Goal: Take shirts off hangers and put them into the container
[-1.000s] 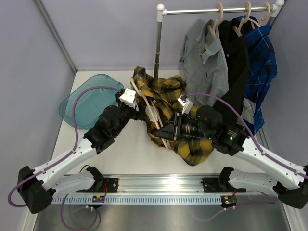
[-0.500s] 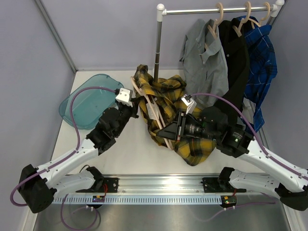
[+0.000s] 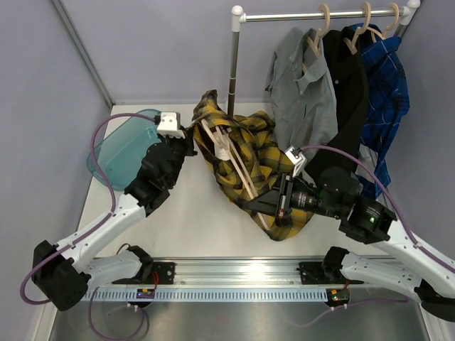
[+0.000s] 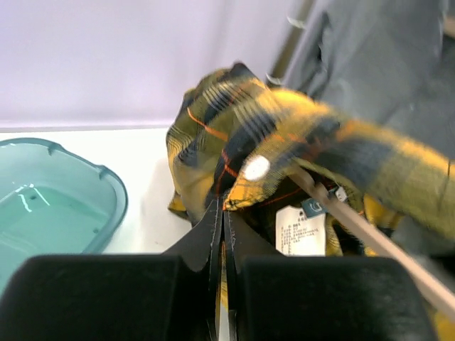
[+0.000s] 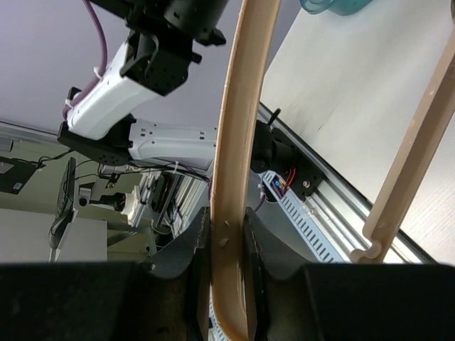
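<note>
The yellow-and-black plaid shirt (image 3: 245, 153) lies bunched mid-table with a pale beige hanger (image 3: 240, 167) still threaded through it. My left gripper (image 3: 190, 145) is shut on the shirt's left edge; the left wrist view shows plaid cloth (image 4: 284, 142) pinched at the closed tips (image 4: 222, 207). My right gripper (image 3: 265, 207) is shut on the hanger's lower end, its fingers clamping the beige bar (image 5: 234, 142) from both sides (image 5: 227, 226). The teal container (image 3: 117, 153) stands just left of the left gripper, with nothing in it (image 4: 50, 206).
Grey (image 3: 302, 89), black (image 3: 348, 85) and blue plaid (image 3: 387, 92) shirts hang on beige hangers from the white-and-metal rail (image 3: 313, 14) at the back right. The rail's post (image 3: 232, 64) rises right behind the plaid shirt. Walls close the left and back.
My left gripper closed on the plaid shirt and moved back-left toward the container, lifting its edge. My right gripper drew the hanger toward the near right.
</note>
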Available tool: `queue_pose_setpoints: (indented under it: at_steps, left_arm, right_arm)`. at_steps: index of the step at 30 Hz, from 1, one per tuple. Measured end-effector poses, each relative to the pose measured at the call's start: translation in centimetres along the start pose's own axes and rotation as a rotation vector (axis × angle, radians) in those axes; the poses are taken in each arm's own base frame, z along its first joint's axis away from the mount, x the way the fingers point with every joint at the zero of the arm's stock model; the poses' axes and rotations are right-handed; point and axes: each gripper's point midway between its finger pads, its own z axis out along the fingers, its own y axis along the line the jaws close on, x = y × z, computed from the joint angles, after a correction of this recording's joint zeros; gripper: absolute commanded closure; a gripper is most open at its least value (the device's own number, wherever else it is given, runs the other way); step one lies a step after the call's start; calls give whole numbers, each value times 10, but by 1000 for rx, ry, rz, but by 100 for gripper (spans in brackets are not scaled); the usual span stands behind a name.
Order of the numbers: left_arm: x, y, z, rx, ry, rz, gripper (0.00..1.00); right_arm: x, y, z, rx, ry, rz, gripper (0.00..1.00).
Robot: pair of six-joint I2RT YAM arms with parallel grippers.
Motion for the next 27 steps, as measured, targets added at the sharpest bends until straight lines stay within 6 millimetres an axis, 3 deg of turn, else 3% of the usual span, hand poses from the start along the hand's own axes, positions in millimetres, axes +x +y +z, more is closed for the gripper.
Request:
queue_pose_setpoints:
  at_steps: [3,7,11,15,17,21,24,27]
  left_arm:
    - [-16,4,11,-41,-10,-17,100]
    - [-21,11,30,-109,19,-20,100]
    - [-1,20,41,-168,81,-9,100]
    - [31,30,43,-225,172,4,100]
    - [50,37,40,-260,234,3,100]
    - [69,40,27,-275,297,-41,100]
    - [80,42,4,-256,339,-79,100]
    - [76,41,-21,-216,365,-104,100]
  right_arm:
    - [5,2,-11,-11,11,-1,100]
    - [14,2,-23,-14,40,-8,100]
    - [20,1,-33,7,71,-13,100]
    - [15,14,-46,-16,62,-31,100]
    - [10,25,-54,-40,44,-47,100]
    - [-8,42,-68,-50,-26,-82,100]
    - [-27,51,-75,-36,-101,-96,100]
    - [-42,53,-71,-7,-154,-96,100]
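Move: My left hand, still shut on a buttoned edge of the yellow plaid shirt, has the container about 13 cm ahead, 24 cm to its left and 25 cm below. The shirt's middle is roughly 18 cm to its right, 2 cm ahead and 20 cm below; the hanger's middle some 13 cm back and 11 cm right, near hand height. From my right hand, gripping the hanger, the hanger's middle lies 12 cm ahead and 5 cm left, the shirt's middle about 26 cm ahead, level sideways, 23 cm below. With both hands keeping their grips, I draw the hanger out of the plaid shirt: my right hand pulls back and to the right, then lifts about 8 cm, swinging forward a little. My left hand first carries the shirt's edge forward some 5 cm with a slight rise, then lowers it steeply and back, drifting left, while its wrist tips down about 25 degrees. ##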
